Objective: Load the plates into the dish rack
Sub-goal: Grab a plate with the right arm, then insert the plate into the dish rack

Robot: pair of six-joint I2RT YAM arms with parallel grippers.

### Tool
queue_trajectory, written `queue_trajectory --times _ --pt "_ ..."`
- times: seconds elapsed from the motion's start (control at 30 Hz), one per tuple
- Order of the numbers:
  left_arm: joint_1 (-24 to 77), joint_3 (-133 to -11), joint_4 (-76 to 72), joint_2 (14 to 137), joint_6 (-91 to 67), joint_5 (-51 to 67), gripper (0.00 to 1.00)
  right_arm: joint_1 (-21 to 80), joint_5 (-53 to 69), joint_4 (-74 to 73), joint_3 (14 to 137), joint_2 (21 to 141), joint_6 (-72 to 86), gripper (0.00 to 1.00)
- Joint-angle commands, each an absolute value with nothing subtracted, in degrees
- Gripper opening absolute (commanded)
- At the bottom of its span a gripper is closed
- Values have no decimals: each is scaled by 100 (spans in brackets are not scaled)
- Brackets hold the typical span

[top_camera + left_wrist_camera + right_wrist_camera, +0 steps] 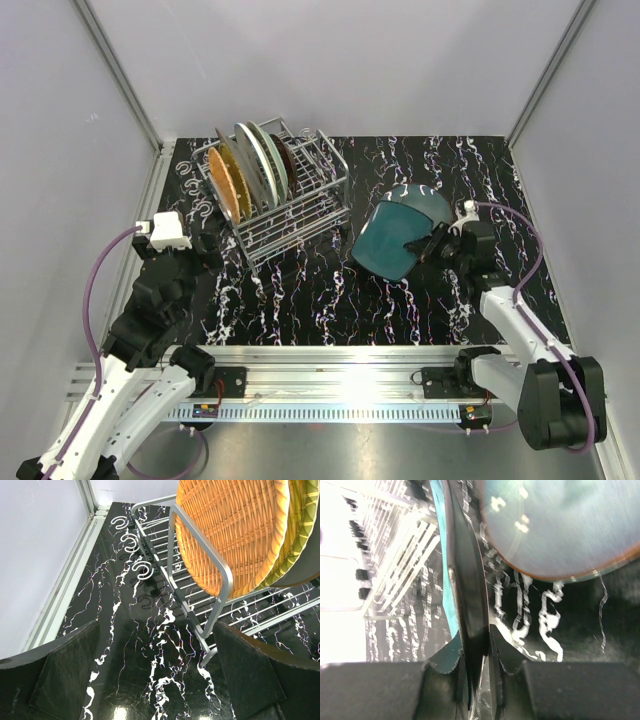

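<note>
The silver wire dish rack (300, 205) stands at the back left with several plates upright in it; the orange woven plate (227, 183) is the leftmost. In the left wrist view that orange plate (230, 525) leans over the rack's end rail (220, 570). My left gripper (207, 247) (160, 680) hovers open over bare table just left of the rack. My right gripper (432, 246) (476, 647) is shut on the rim of the dark teal plate (390, 243) (466, 570), which is tilted up off the table. A pale blue-green plate (425, 202) (560, 525) lies flat behind it.
The table (330, 300) is black marble with white veins. White walls with metal corner posts (120, 70) close in the left, back and right sides. Three chrome hooks (135, 542) stick out from the rack's left side. The arms' mounting rail (330, 365) runs along the near edge.
</note>
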State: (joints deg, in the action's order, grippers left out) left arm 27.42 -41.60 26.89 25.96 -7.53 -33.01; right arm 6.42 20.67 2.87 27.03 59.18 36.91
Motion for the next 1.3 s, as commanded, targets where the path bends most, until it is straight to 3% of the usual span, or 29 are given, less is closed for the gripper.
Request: queue_trajectory --times 0.0,0.37,0.63,1.27 --pt "2725 -4201 2461 2558 -773 -3296 99 677 2408 433 3655 5502 3665 0" --pt "2725 -4192 2452 2558 -773 -3349 99 826 2057 -852 6291 5827 3006 0" --pt "2725 -4192 2443 2601 -765 -3375 99 1589 1172 -1361 7697 6451 2426 0" --pt "2725 -4184 2443 2575 -765 -3384 99 3225 -711 -1705 9562 8041 1582 0"
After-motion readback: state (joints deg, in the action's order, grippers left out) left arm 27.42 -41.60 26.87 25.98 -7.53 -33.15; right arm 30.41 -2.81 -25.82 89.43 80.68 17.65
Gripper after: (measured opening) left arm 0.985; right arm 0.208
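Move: The right hand already grips the teal square plate by its right edge. The dish rack's empty right end lies some 24 cm to the left, 20 cm ahead and 4 cm lower; the brown plate stands in the rack about 22 cm ahead and 33 cm left of the hand. The grey-blue plate lies on the table some 16 cm ahead, 3 cm right and 11 cm below. From the idle left hand, the rack's empty end is about 27 cm ahead, 25 cm right and 19 cm down. Keeping the teal plate pinched between the closed fingers, the right hand first hoists it almost straight up by about 24 cm, easing forward a little as the wrist tips the fingers upward by some 20 degrees. It then levels off at that height and carries the plate left, with a smaller reach forward, towards the rack's empty right end, its left side rolling down and the hand turning slightly counter-clockwise on the way. ##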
